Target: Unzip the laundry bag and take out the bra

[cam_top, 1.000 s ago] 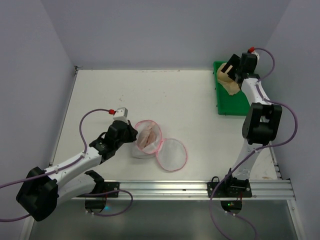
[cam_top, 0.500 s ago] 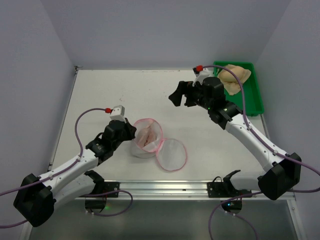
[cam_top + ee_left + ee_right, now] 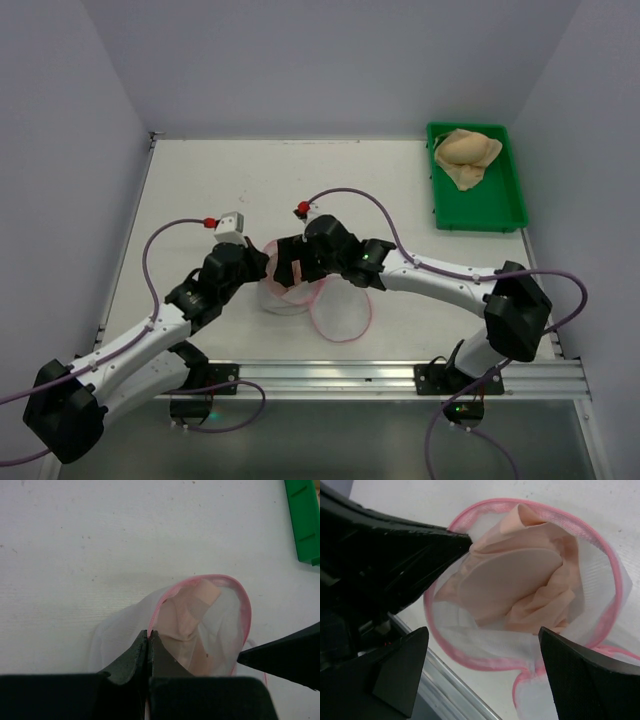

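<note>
The laundry bag [image 3: 275, 300] sits unzipped on the table, its round lid [image 3: 341, 310] flopped open to the right. My left gripper [image 3: 258, 263] is shut on the bag's pink rim [image 3: 156, 611] and holds the mouth open. The bra [image 3: 520, 577], peach-pink with a rounded cup, lies bunched inside the bag [image 3: 485, 637] and also shows in the left wrist view [image 3: 192, 615]. My right gripper [image 3: 288, 265] hangs open just above the bag's mouth, its fingers [image 3: 400, 675] wide apart and holding nothing. In the top view it hides the bra.
A green tray [image 3: 455, 215] stands at the back right with a beige padded garment [image 3: 465, 157] in it. Its corner shows in the left wrist view [image 3: 305, 520]. A metal rail [image 3: 380, 375] runs along the near edge. The two grippers are close together over the bag.
My right arm has swung from the green tray at the back right down to the bag's mouth, leaving the beige garment in the tray. My left gripper has kept its hold on the rim.
</note>
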You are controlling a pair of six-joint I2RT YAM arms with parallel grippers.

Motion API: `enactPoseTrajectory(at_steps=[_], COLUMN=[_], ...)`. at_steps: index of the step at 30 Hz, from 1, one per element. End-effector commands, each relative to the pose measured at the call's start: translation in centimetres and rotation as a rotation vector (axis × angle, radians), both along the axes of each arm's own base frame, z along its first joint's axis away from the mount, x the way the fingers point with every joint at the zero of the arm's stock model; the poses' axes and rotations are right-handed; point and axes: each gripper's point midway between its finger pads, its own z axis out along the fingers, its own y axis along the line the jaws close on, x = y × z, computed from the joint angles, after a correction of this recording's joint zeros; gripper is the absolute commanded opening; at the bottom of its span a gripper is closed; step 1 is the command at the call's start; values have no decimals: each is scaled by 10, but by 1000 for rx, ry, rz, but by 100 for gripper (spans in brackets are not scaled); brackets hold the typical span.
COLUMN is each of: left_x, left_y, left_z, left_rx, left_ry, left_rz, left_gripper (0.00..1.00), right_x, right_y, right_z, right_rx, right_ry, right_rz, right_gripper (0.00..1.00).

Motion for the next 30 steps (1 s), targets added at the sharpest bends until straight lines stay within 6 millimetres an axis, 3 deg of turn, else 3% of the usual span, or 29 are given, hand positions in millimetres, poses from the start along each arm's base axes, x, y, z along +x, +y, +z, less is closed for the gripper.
enactPoseTrajectory(at_steps=[1,5,10,16,23,26,27,30], left_x=[0,-2,-4,-5,-9,-10,-10,-11], left_y=[3,2,-6,-22,-30,-29,-27,-25], left_z=[3,0,-3,3,0,1,0,2], left_rx=[-20,-33,-68,-159,-196,-200,-200,-199], left_ry=[-13,-7,-1,-30,-10,-17,-17,-23], left_rz=[23,14,-14,-64,-99,-94,-89,-81], left_gripper=[0,0,0,0,0,0,0,0], right_x=[21,28,31,34,38,43,42,46], right_y=[18,34,38,43,38,29,25,15], right_z=[8,0,-12,2,-22,-33,-39,-48], right_rx=[47,72,103,166,141,126,117,100], right_ry=[-7,-24,-1,-15,36,55,68,86], right_rz=[-116,-108,-139,-155,-208,-245,-252,-284], right_gripper=[93,91,89,87,83,71,59,39])
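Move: Inside the mouth of the laundry bag, the remaining bra lies about 4 cm ahead of the open right hand, 1 cm to its left and some 7 cm below. The bag rim pinched by the left fingers is about 3 cm ahead and 6 cm left of the right hand, 3 cm lower; the open mesh flap lies some 3 cm back, 11 cm right and 12 cm below. From the left hand, the bra is 1 cm ahead, 5 cm right and 4 cm down. Dipping into the bag mouth, the right hand goes down and forward, drifting left, lifts slightly, then sinks again and edges back right, ending about 6 cm from its start. It turns some 10 degrees clockwise while its wide fingers close roughly halfway around the bra's folds beside the left fingertips. The left hand keeps its pinch on the rim, easing a couple of centimetres right, down and back with a slight roll. ##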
